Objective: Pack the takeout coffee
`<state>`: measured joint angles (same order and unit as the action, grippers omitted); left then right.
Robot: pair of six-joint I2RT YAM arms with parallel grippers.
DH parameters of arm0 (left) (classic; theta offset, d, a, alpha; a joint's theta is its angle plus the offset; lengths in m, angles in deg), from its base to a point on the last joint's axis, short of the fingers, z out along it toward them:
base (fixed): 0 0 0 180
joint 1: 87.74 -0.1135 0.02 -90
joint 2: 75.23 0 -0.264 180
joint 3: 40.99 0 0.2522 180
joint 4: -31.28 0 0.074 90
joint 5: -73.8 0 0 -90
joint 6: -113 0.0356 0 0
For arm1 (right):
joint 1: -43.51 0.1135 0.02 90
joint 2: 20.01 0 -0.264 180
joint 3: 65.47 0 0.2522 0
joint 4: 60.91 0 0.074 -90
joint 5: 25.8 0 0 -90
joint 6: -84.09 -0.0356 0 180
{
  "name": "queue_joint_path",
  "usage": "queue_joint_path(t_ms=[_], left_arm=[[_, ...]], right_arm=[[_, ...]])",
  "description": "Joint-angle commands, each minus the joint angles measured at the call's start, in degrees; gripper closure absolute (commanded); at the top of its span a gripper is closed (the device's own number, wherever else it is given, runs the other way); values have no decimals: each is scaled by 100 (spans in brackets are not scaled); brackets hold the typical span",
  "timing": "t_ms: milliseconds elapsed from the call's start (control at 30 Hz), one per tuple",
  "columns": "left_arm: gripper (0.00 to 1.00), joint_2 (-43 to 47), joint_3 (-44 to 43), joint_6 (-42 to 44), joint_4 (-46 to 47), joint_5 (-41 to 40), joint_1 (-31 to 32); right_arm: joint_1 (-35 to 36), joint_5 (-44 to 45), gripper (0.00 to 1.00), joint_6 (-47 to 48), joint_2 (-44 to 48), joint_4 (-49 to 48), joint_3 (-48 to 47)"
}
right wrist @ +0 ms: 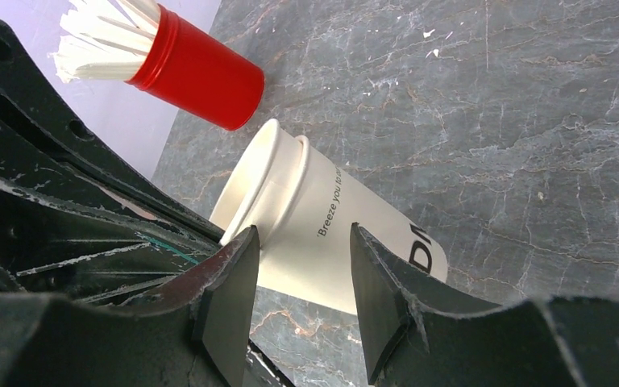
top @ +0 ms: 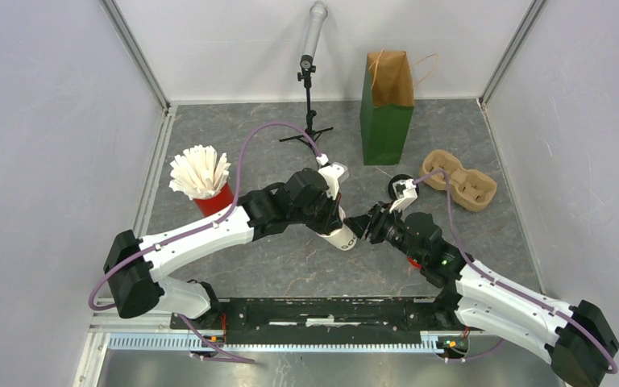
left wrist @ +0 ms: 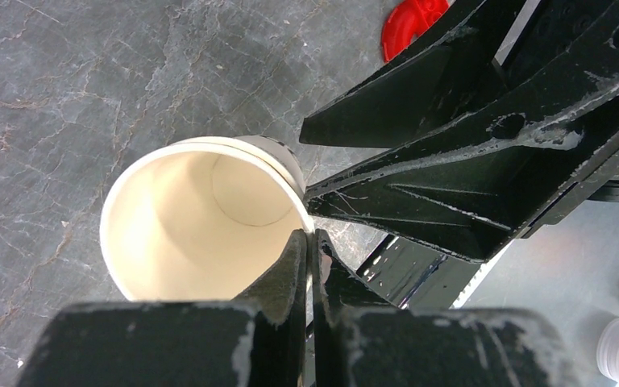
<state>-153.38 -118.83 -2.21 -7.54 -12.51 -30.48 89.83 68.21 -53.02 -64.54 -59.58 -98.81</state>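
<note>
The takeout coffee cup [top: 343, 236] is cream paper with black print, lidless and tilted on its side well above the table at the centre. In the left wrist view its open mouth [left wrist: 193, 234] shows a second cup nested inside. My left gripper [top: 334, 222] is shut on the cup's rim wall, one finger inside and one outside [left wrist: 310, 242]. My right gripper [top: 363, 226] is open, and its fingers straddle the cup's body [right wrist: 330, 234] without a clear grip [right wrist: 302, 242]. A round black thing [top: 397, 187], perhaps the lid, lies partly hidden behind my right wrist.
The tall green paper bag [top: 387, 109] stands open at the back. The brown cup carrier [top: 459, 179] lies to its right. The red cup of white sticks [top: 208, 187] stands at the left [right wrist: 201, 72]. A small tripod stand [top: 310, 89] stands at the back centre. A red piece [left wrist: 411, 20] lies under my right arm.
</note>
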Motion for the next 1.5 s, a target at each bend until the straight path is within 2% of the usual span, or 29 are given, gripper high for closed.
queue_joint_path(t_ms=[0,633,1200,1467], left_arm=[[97,61,44,-168,427,205,30],[98,228,-53,-157,434,-154,31],[98,297,-1273,425,-1081,-347,29],[98,528,-1771,444,-2025,-1131,29]], right_arm=[[-18,-73,49,-70,-132,-260,-122],[-18,-136,49,26,-460,-162,395],[-18,144,48,429,-354,291,-128],[-14,227,51,704,-764,680,-582]])
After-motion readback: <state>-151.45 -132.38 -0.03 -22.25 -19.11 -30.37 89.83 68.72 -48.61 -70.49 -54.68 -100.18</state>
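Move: The left hand pinches the rim of the inner cup. The outer cup, nested around it and tilted, has its middle roughly 5 cm below that hand, and about 3 cm left of and 3 cm below the half-open right fingers, some 1 cm ahead. From the right hand, the black lid lies about 13 cm ahead and 13 cm right, and the red object about 5 cm back and 17 cm right, both on the table some 15 cm lower. Right hand sinks about 5 cm, fingers half-open; left then lifts the still-pinched inner cup some 7 cm, away. ##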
